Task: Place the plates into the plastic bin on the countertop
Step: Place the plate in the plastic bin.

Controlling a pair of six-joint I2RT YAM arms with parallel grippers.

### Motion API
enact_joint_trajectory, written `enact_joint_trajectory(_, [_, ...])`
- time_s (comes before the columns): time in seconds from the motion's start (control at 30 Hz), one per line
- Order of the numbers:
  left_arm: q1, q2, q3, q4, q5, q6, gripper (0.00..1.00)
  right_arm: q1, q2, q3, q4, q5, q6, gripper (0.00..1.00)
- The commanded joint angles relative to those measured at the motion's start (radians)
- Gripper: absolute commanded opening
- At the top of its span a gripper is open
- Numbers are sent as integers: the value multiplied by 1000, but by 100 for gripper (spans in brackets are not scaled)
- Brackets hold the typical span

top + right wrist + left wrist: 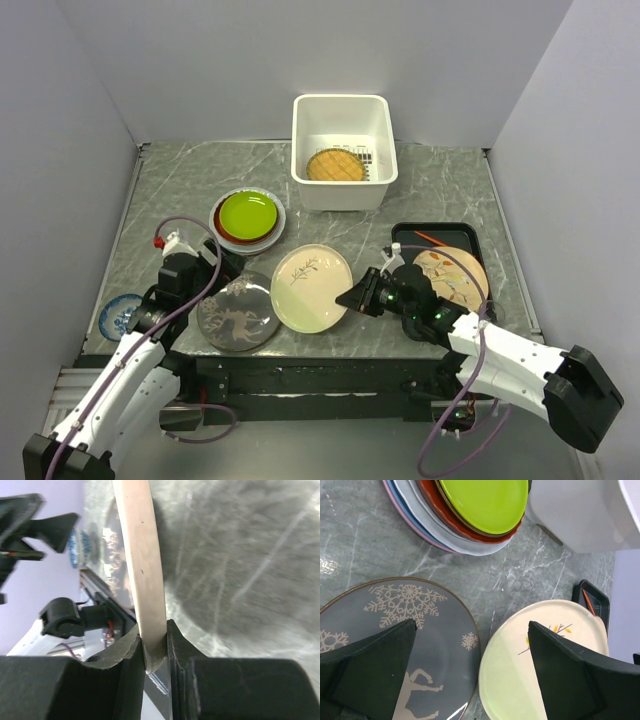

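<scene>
My right gripper [352,297] is shut on the right rim of a cream plate [310,288] with a twig print; the right wrist view shows that rim [142,555] pinched edge-on between the fingers. To the plate's left lies a grey plate [238,313] with white snowflakes. My left gripper [225,272] hovers open over the back edge of the grey plate, holding nothing. A stack of plates topped by a lime green one [247,215] sits behind them. The white plastic bin [340,98] stands at the back of the countertop [440,185], with a woven tan plate [335,166] inside.
A black tray [437,232] at the right carries a patterned cream plate [452,272], just behind my right arm. A blue-and-white plate [122,315] lies at the countertop's left near edge. Grey walls close in both sides.
</scene>
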Motion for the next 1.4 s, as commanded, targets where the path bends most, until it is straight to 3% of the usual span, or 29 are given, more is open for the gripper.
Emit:
enact_joint_trajectory(0.0, [-3,-43,50,-38,-47,15,99,-21,-30,59,105,-17,-18,0])
enact_joint_trajectory(0.73, [-3,-3,33,-60,-44,10,99,-222,111,372,-27,-261,-174,0])
enact_joint_trajectory(1.37, [-3,90,34,-21,-24,27,99,-336,396,613,121,-404,-128,0])
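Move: The cream plate is already pinched in my right hand; it is bound for the plastic bin, whose middle lies about 35 cm ahead, straight in line and some 5 cm lower, with the patterned plate inside. The green-topped stack stands about 22 cm ahead and 24 cm left, the gray plate level with me and 25 cm left, the black tray 9 cm ahead and 23 cm right. From my left hand the bin is about 27 cm ahead and 28 cm right. I keep the cream plate pinched by its right-hand rim and, after a slight dip, swing my right hand forward about 11 cm towards the plastic bin, rising some 8 cm on the way before the height levels off. My wrist hardly turns. My empty left hand stays open, sinking a couple of centimetres by the gray plate. ##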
